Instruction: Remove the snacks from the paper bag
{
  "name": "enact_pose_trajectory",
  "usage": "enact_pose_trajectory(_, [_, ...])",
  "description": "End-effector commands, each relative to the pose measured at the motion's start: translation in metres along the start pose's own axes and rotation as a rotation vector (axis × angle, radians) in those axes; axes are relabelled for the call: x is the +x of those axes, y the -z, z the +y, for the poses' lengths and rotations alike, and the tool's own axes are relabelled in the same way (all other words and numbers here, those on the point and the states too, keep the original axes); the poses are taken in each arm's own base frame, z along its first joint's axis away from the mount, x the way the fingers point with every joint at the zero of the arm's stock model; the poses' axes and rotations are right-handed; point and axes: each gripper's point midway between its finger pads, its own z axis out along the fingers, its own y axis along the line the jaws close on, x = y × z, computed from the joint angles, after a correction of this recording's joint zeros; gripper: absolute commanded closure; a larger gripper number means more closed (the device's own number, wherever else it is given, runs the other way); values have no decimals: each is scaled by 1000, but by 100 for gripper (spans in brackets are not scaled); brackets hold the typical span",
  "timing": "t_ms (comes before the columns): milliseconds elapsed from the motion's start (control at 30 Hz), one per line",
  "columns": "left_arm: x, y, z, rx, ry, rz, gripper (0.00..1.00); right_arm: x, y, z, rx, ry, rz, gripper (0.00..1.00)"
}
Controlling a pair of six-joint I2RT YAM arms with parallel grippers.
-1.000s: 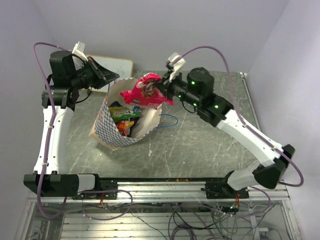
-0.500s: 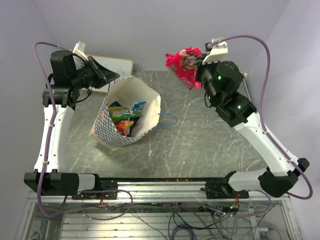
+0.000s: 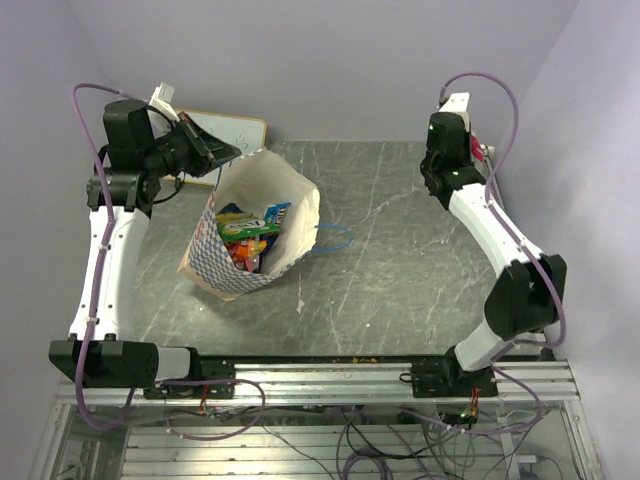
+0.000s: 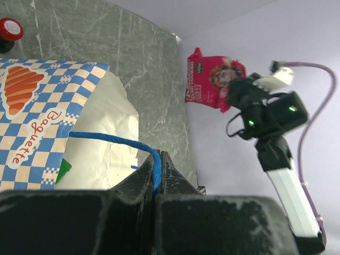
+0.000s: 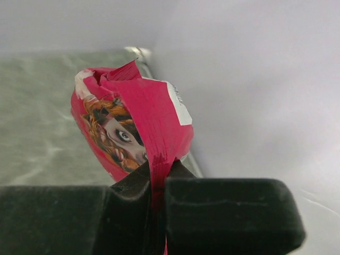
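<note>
The paper bag (image 3: 292, 215) stands open on the left of the table, its checkered band (image 4: 37, 101) toward my left wrist camera. Several bright snacks (image 3: 245, 235) lie inside it. My left gripper (image 3: 230, 153) is shut on the bag's blue cord handle (image 4: 114, 139) at the back rim and holds that side up. My right gripper (image 5: 159, 172) is shut on the edge of a pink snack packet (image 5: 130, 125). It holds that packet (image 4: 212, 78) in the air at the far right corner, well away from the bag. In the top view the right wrist hides most of the packet.
A framed whiteboard (image 3: 238, 130) leans against the back wall behind the bag. The bag's other blue handle (image 3: 337, 238) lies on the table to its right. A small red knob (image 4: 10, 29) sits past the bag. The side wall is close beside the right gripper.
My right arm has taken the pink packet from above the bag's mouth and swung it to the far right corner. The left arm and the bag have not moved.
</note>
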Motion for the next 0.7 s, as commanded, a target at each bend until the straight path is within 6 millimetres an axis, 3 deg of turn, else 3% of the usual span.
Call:
enact_pose_trajectory(0, [-5, 3, -25, 105, -35, -3, 93, 30, -30, -29, 197, 138, 47, 100])
enact_pose_trajectory(100, [-3, 0, -27, 136, 4, 6, 93, 50, -43, -20, 208, 239, 50, 100])
enact_pose_trajectory(233, [-5, -5, -36, 222, 77, 11, 93, 87, -67, 15, 184, 286, 113, 100])
enact_pose_trajectory(367, [-14, -5, -55, 400, 206, -21, 93, 131, -80, 72, 85, 300, 206, 100])
enact_pose_trajectory(467, [-22, 1, -66, 519, 298, -64, 93, 167, -80, 119, 0, 345, 265, 100])
enact_pose_trajectory(567, [-26, 7, -73, 571, 319, -83, 93, 193, -77, 153, -45, 372, 307, 100])
enact_pose_trajectory(633, [-29, 12, -82, 595, 299, -93, 93, 203, -72, 181, -121, 358, 328, 95])
enact_pose_trajectory(667, [-31, 15, -87, 609, 284, -99, 93, 209, -68, 198, -182, 345, 348, 86])
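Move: My right hand already grips the red snack bag by one end. The bare table spot for it lies about 8 cm ahead and some 30 cm below, with the table's right edge roughly 13 cm to the right of that spot. The paper bag is some 54 cm to my right hand's left and 17 cm back. From my left hand, holding its blue handle, the paper bag's middle is about 5 cm back, 4 cm right and 25 cm down. I bring the red snack bag down fast with my right hand, about 24 cm towards the bare table and some 7 cm forward, swinging a little right and then back left, tipping the fingers down some 25 degrees. My left hand keeps the blue handle, easing 3 cm forward and slightly right as it rolls about 30 degrees, right side up. ##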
